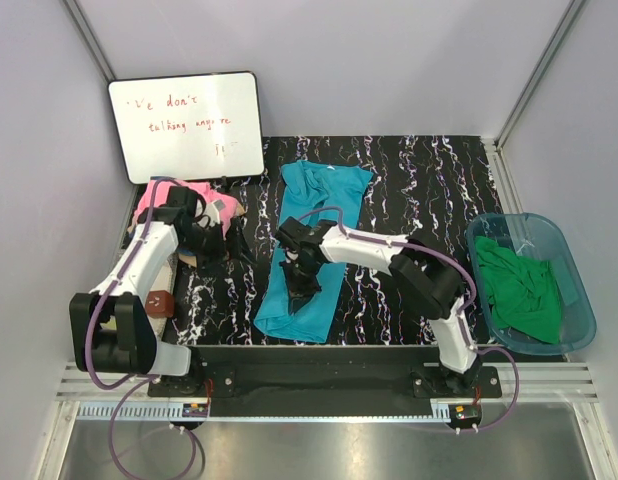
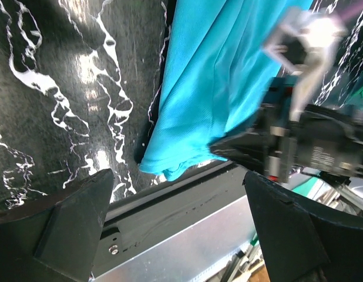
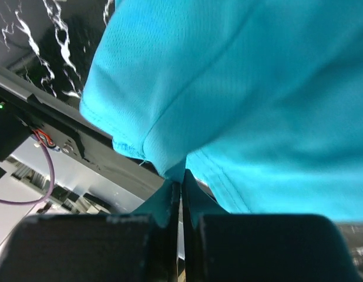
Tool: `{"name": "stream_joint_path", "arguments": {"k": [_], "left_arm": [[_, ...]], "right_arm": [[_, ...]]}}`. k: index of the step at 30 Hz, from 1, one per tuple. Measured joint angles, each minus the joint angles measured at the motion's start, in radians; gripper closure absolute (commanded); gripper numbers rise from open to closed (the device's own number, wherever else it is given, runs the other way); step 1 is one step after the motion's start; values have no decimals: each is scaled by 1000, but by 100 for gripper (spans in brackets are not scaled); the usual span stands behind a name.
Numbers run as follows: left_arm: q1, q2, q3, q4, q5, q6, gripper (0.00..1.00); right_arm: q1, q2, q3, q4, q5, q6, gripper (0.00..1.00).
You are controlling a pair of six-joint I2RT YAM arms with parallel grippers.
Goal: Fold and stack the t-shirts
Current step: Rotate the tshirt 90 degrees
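A teal-blue t-shirt, folded into a long strip, lies down the middle of the black marbled mat. My right gripper is down on its near part and shut on a pinch of the teal cloth. A pink t-shirt is bunched at the far left of the mat. My left gripper hovers open between the pink t-shirt and the teal one, nothing between its fingers. In the left wrist view the teal t-shirt's near corner and the right arm show. Green t-shirts lie crumpled in the tub.
A translucent blue plastic tub sits off the mat's right edge. A whiteboard with red writing leans on the back wall at the left. The mat's near edge meets a black rail at the arm bases.
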Motion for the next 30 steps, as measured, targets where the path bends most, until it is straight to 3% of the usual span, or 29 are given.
{"name": "stream_joint_path", "arguments": {"k": [11, 16, 17, 20, 21, 24, 25, 30], "left_arm": [[0, 8, -35, 3, 10, 19, 1], [0, 27, -35, 8, 13, 19, 1], [0, 30, -35, 8, 13, 19, 1], [0, 37, -36, 8, 13, 20, 1], [0, 39, -36, 8, 13, 20, 1], [0, 41, -41, 13, 12, 19, 1], [-2, 41, -45, 14, 12, 19, 1], [-56, 41, -54, 24, -13, 19, 1]], "right_arm": [[0, -247, -53, -94, 43, 12, 96], [0, -207, -178, -114, 28, 11, 94], [0, -183, -194, -116, 26, 11, 76], [0, -111, -220, -129, 22, 10, 45], [0, -95, -221, -135, 21, 5, 28], [0, -92, -215, -148, 29, -2, 6], [0, -97, -210, -152, 39, -6, 0], [-4, -216, -164, -171, 140, -14, 0]]}}
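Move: The right hand still pinches the turquoise t-shirt's near end; the spot where that end goes lies about 5 cm back, 8 cm to the right and 3 cm below. The t-shirt's near right corner is some 9 cm back and 7 cm right, its middle about 14 cm ahead and 3 cm right, both about 3 cm below. From the open left hand, that spot is roughly 26 cm right, 11 cm back and 12 cm below. Right hand lifts the t-shirt's pinched end 7 cm, swings right and back, lowers, opens wide and rises clear. ##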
